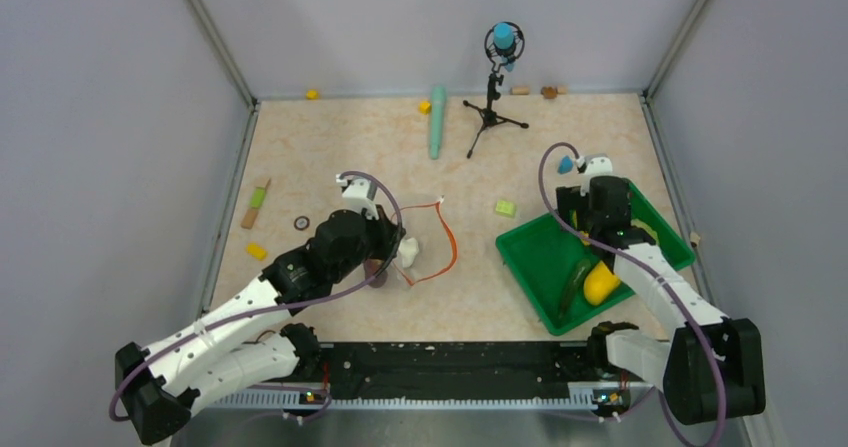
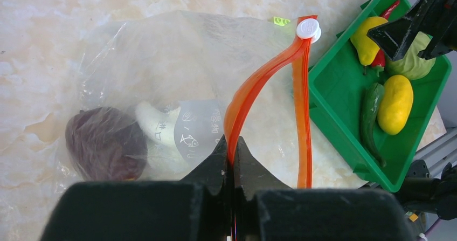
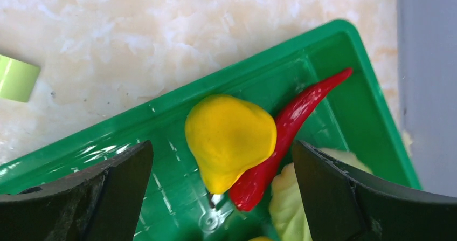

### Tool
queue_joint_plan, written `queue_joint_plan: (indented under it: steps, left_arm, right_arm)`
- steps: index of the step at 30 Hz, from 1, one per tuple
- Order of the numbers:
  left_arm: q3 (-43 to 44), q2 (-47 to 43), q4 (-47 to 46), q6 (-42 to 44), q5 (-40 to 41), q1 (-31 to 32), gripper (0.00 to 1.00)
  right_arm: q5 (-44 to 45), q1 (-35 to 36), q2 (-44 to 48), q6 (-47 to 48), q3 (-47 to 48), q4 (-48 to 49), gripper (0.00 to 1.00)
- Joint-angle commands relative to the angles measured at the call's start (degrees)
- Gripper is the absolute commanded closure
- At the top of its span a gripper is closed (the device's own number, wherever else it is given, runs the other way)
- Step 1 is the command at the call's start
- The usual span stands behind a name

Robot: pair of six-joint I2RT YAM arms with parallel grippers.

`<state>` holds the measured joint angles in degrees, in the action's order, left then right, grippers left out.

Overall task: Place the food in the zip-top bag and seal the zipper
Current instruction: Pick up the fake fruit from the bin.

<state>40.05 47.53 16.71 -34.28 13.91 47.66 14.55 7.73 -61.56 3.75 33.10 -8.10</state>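
Note:
The clear zip-top bag [image 2: 161, 52] lies flat with its mouth open. Inside it are a dark red round piece [image 2: 105, 144] and a white garlic bulb [image 2: 156, 125]. My left gripper [image 2: 233, 149] is shut on the orange-red zipper [image 2: 258, 82]; the white slider [image 2: 308, 29] sits at the far end. My right gripper [image 3: 221, 146] hangs open over the green tray [image 3: 161, 122], its fingers either side of a yellow piece [image 3: 229, 138] and a red chili [image 3: 291, 128]. A green leafy ball [image 3: 288, 203] lies beside them. A second yellow piece [image 2: 395, 103] and a dark green pod [image 2: 369, 117] also lie in the tray.
A long teal stick [image 1: 437, 120] and a small tripod stand [image 1: 492, 107] stand at the back. Small blocks are scattered about: a lime one [image 1: 505, 208] left of the tray, a yellow one [image 1: 257, 251] and a wood-and-green strip [image 1: 256, 203] at the left. Walls enclose three sides.

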Motion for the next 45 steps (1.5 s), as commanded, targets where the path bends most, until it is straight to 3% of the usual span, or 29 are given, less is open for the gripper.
queue_joint_plan:
  steps: [1,4,11,22,30,35,40,45]
  left_arm:
    - [0.38,0.35,-2.3,1.44,-0.69,-0.25,1.0]
    - [0.3,0.46,-2.63,1.58,-1.71,-0.21,1.0]
    - [0.15,0.24,-2.83,1.91,-1.93,-0.21,1.0]
    - [0.27,1.43,-2.76,2.11,-1.2,-0.24,1.0]
    - [0.0,1.32,-2.85,1.72,-0.09,-0.23,1.0]
    - [0.13,1.86,-2.97,1.5,-0.09,-0.21,1.0]
    - [0.26,2.28,-2.91,1.33,-0.27,-0.25,1.0]
    - [0.2,2.14,-3.06,1.24,-0.55,-0.26,1.0]
  right_arm:
    - [-4.35,-0.26,-0.55,13.46,-0.95,7.07,0.01]
    - [-8.86,-0.27,-2.88,14.49,-0.41,7.71,0.01]
    - [-0.15,-1.74,-10.77,10.76,4.08,5.16,0.01]
    - [2.22,-2.35,-17.46,9.44,4.01,9.92,0.03]
    - [4.25,-2.32,-16.92,6.39,5.66,5.27,0.28]
    - [3.26,-2.36,-12.46,2.9,5.31,1.81,0.51]
    - [1.81,-2.28,-6.1,-2.57,7.62,-4.17,0.58]
    - [-10.85,-2.14,4.9,-7.29,7.68,-5.67,0.62]
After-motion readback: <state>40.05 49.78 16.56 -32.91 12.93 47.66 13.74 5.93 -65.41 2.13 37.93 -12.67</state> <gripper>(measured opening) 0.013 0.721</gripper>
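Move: The yellow fake fruit lies almost under the right hand, about 6 cm below, 2 cm ahead and 2 cm to its right. Beyond it the red chili lies some 5 cm farther right and 1 cm farther out. The cabbage is about 9 cm right of the fruit and 3 cm nearer the base; the big yellow fruit is some 13 cm back from it and 2 cm right. From the left hand the fruit is roughly 40 cm right, 2 cm ahead and 14 cm below. The open right hand sinks 6 cm, tipping down, pinches the yellow fake fruit, and lifts it 6 cm. ##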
